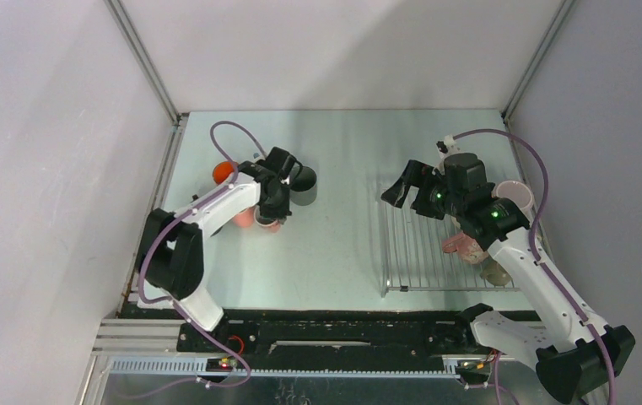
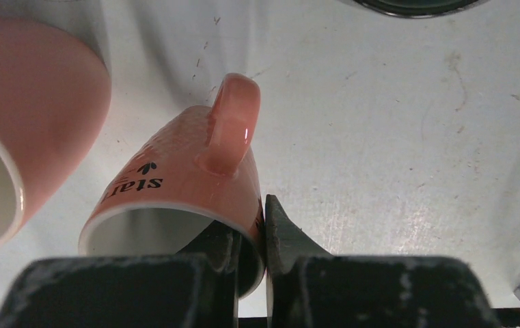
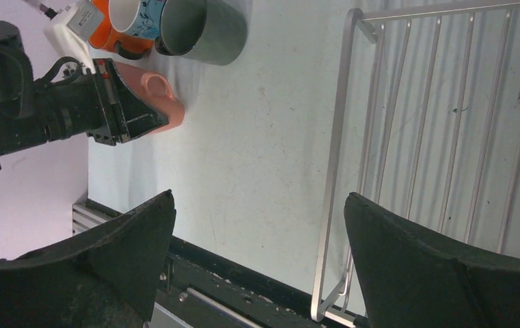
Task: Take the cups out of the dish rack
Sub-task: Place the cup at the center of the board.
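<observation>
My left gripper is shut on the rim of a pink cup with black lettering, one finger inside and one outside, handle pointing up in the wrist view. From above, that pink cup sits low at the table's left side, beside a second pink cup. An orange cup and a dark cup stand just behind. My right gripper hangs open and empty over the left edge of the dish rack. A lilac cup, a pink cup and a beige cup lie on the rack's right side, partly hidden by the right arm.
In the right wrist view the rack's left rail runs between my open fingers, with the orange cup, a white-and-blue cup and a grey cup clustered beyond. Enclosure walls close in on both sides.
</observation>
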Tool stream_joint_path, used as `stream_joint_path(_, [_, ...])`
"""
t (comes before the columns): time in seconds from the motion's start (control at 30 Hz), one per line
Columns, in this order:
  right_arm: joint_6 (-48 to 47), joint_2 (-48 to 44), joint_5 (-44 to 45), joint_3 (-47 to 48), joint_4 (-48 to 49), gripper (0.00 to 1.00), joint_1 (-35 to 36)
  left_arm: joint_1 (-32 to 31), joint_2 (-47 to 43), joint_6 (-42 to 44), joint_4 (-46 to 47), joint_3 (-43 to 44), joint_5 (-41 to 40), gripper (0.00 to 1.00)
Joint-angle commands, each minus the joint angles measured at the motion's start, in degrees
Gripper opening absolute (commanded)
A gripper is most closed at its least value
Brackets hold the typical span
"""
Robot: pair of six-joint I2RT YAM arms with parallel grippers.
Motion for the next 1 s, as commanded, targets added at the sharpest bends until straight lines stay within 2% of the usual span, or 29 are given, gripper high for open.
stream_joint_path(0.0, [-1.48,-0.21,0.72,0.25,-0.49,1.0,0.36,1.5,1.18,2.25,0.95,3.78,1.11,0.0])
stream_joint_path(0.13, [-1.64,-0.25,0.62,0.23,-0.49,1.0,0.45,2.2,2.83,3.11,1.04,4.38,2.69,0.02])
stream_joint_path(0.4, [-1.76,-0.27,0.78,0.31,-0.64,1.0,0.34,3.08,4.36,3.86,0.84,5.32,3.01,0.27])
stream_joint_path(0.63, [-1.44,-0.52,1.01,0.29,-0.9,1.0,0.38,3.18,4.86,4.5,0.86,6.0,2.51,0.37])
stream_joint_path(0.97, [-0.48,-1.46,3.84,0.32,-2.89,1.0,0.65,3.1,-1.3,5.79,0.6,6.22,1.73,0.52])
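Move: The left hand still holds the small pink cup by its right wall. The board spot for it lies about 3 cm to the hand's left, level fore and aft, some 8 cm below. The gray mug is about 10 cm ahead and 5 cm right, and the blue cup roughly 12 cm ahead and 5 cm left. The salmon mug sits 11 cm left and 1 cm ahead. From the right hand the spot is some 34 cm left, about level, 23 cm below. Downward goes the left hand, about 2 cm and drifting just under 1 cm to its left, to set the small pink cup on the board beside the salmon mug. Down there the fingers open to about half, freeing the cup's wall, while the hand eases about 1.5 cm forward and rises 1 cm, fingertips still around the rim. ##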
